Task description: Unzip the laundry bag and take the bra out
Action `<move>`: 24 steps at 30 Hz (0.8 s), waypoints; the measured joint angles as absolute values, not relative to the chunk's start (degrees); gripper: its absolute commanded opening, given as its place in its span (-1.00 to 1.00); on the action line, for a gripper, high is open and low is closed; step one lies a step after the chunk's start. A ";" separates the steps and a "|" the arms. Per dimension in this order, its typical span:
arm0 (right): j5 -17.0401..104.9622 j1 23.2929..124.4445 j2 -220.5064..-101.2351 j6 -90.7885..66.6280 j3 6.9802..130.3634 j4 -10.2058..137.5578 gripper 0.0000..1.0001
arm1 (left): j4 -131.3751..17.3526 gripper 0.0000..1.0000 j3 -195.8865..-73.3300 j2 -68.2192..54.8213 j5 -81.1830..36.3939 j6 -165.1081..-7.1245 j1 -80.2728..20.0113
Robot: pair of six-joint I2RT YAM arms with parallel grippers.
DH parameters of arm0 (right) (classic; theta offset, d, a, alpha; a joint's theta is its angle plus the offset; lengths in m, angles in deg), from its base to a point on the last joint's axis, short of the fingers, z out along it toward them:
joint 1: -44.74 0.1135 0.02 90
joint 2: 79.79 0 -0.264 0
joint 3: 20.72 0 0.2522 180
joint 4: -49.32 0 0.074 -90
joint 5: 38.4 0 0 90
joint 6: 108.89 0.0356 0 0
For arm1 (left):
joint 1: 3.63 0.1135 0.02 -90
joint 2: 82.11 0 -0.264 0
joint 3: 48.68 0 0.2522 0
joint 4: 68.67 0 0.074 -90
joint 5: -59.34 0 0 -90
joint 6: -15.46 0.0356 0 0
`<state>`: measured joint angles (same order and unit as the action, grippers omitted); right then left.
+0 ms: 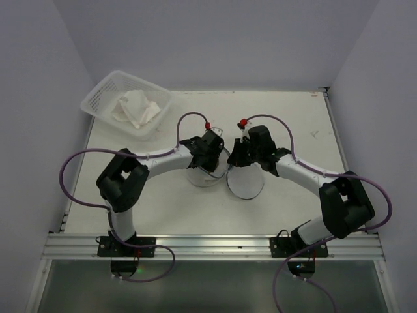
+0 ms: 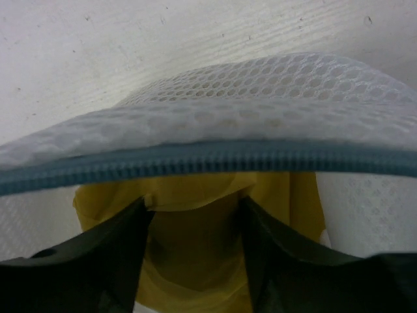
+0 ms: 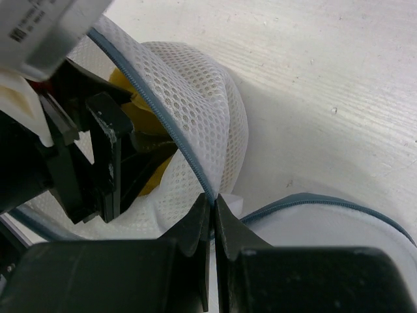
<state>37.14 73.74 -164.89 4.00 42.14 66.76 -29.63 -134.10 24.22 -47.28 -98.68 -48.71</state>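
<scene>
The laundry bag lies unzipped at the table's middle, its second mesh half spread flat to the right. In the left wrist view the grey-blue zipper rim arches over a yellow bra inside the pod. My left gripper reaches in under the rim, its fingers apart on either side of a fold of the bra. My right gripper is shut on the zipper rim of the bag and holds that edge up. The bra shows yellow behind the left gripper's fingers.
A white plastic lattice basket with crumpled white cloth stands at the back left. Both arms meet over the bag, their purple cables looping outwards. The flat half of the bag lies right of my right fingers.
</scene>
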 measured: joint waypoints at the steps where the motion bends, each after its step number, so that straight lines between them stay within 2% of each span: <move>1: 37.14 73.76 -164.91 4.02 42.12 66.70 -1.00 | -29.98 -0.06 -133.57 24.26 -46.88 -99.03 -48.71; 2: 37.14 73.82 -164.91 4.02 42.03 66.54 -1.00 | -30.29 -0.39 -133.22 24.31 -46.58 -99.25 -48.71; 5: 37.17 73.95 -164.91 4.09 41.66 66.44 -1.00 | -31.03 -0.94 -132.79 24.24 -45.75 -99.60 -48.73; 6: 37.19 73.95 -164.91 4.13 41.55 66.44 -1.00 | -31.44 -1.00 -132.48 23.98 -45.44 -99.62 -48.73; 11: 37.71 73.98 -164.91 4.09 41.53 66.54 -1.00 | -33.91 -1.00 -127.91 17.29 -42.08 -98.31 -48.71; 18: 39.05 73.98 -164.91 3.56 42.45 68.27 -1.00 | -42.35 -1.00 -122.88 2.56 -28.74 -92.54 -48.71; 24: 39.09 74.00 -164.91 2.60 43.58 69.43 -1.00 | -49.69 -1.00 -121.94 -2.19 -21.36 -90.18 -48.06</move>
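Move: The yellow bra lies between the left hand's half-open fingers inside the bag, its middle directly in line and about 2 cm below. The bag's zip edge pinched by the right gripper is some 7 cm to the left hand's right, about 1 cm back and 5 cm higher; the open flap is roughly 11 cm right, 6 cm back and 3 cm lower. From the right hand the bra is about 7 cm left, 1 cm ahead and 6 cm below. Barely sinking at first, the left hand shuts its fingers on the yellow bra, then pulls it fast up out of the bag, some 16 cm, drifting right towards the right gripper and slightly back. Its wrist swings roughly 40 degrees on the way, fingertips turning up and out to the right. The right hand stays put, keeping its pinch on the zip edge. ##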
